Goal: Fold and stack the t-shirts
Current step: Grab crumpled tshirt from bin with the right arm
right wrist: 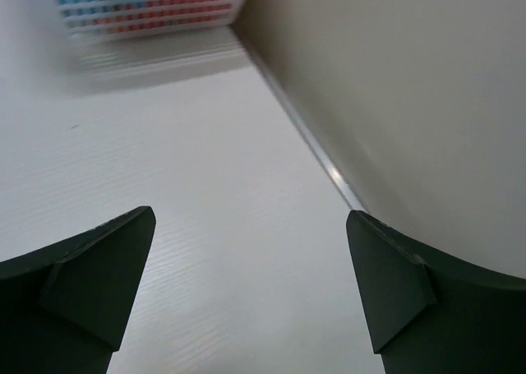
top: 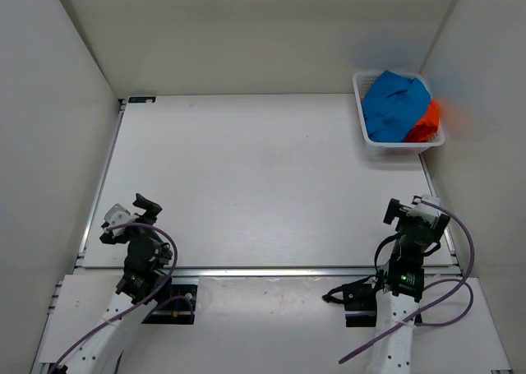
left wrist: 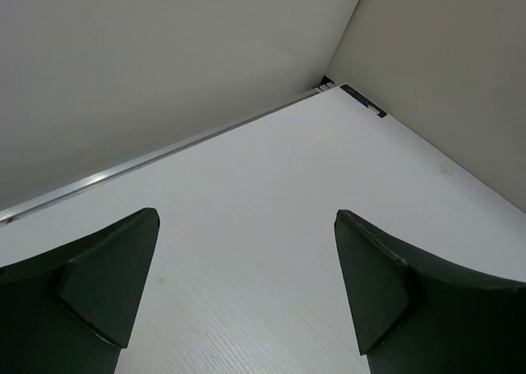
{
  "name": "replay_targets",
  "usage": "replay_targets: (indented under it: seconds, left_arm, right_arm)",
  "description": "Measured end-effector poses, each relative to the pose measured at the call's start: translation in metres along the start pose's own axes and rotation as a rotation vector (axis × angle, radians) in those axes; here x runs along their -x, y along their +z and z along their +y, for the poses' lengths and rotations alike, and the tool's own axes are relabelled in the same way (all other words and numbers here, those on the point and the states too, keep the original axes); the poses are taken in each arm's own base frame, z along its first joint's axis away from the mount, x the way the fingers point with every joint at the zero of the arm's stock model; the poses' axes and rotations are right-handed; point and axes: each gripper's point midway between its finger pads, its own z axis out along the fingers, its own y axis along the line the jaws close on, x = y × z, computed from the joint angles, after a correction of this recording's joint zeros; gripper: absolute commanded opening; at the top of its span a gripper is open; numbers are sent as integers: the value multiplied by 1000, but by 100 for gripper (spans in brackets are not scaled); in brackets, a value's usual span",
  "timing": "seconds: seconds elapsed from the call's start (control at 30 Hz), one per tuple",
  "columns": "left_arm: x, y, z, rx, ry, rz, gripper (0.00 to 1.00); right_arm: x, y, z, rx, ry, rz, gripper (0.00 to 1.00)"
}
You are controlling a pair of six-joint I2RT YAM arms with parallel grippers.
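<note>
A bright blue t-shirt (top: pixel 394 104) lies crumpled in the white lattice basket (top: pixel 398 150) at the table's far right corner. An orange t-shirt (top: pixel 425 121) sits bunched beside and under it, spilling over the right rim. In the right wrist view the basket (right wrist: pixel 148 8) shows blurred at the top, with blue and orange behind its lattice. My left gripper (top: pixel 129 216) (left wrist: pixel 246 215) hovers open over bare table at the near left, nothing between its fingers. My right gripper (top: pixel 413 210) (right wrist: pixel 251 214) is open at the near right, well short of the basket.
The white table (top: pixel 246 177) is enclosed by pale walls at the left, back and right. A metal rail (top: pixel 271 270) runs along its near edge, and another (right wrist: pixel 329 173) follows the right wall. Purple cables loop along both forearms.
</note>
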Motion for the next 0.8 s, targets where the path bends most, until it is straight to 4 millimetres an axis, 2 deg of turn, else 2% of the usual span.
replay_targets:
  seconds: [0.1,0.27,0.37,0.5,0.67,0.8]
  left_arm:
    - [0,0,0,0,0,0,98]
    - [0,0,-1,-4,0,1,99]
    - [1,-2,-3,-15,1,2,99]
    - [1,-2,-18,-120,84,2,98]
    - [4,-3,-40,-276,238,-31,99]
    - [6,-3,-66,-395,447,-17,99]
  right_arm:
    - [10,-6,29,150,-64,-8,100]
    - [53,-22,67,352,-87,-87,100]
    - [69,-23,88,449,-56,-104,99]
    - [73,-12,120,559,-25,38,99]
    - [127,11,160,622,-29,137,99]
    - [166,36,173,622,-24,167,99]
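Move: Some 38 cm straight ahead of the right hand, and roughly 5 cm below it, lies the blue t-shirt, on top in the white bin. The orange t-shirt is tucked at its right, about 34 cm ahead and 6 cm right of the hand. The bin's middle is roughly 37 cm ahead, a centimetre right. From the left hand the blue shirt is about 38 cm ahead, 79 cm right and 10 cm lower. Swinging left first, then reaching forward and climbing, the wide-open right hand goes about 15 cm forward, 14 cm left and 13 cm up towards the bin, turning some 30 degrees counter-clockwise to face ahead and tipping slightly down, touching nothing. Late on, the open left hand starts right and forward, rolling its left side up and turning clockwise. ##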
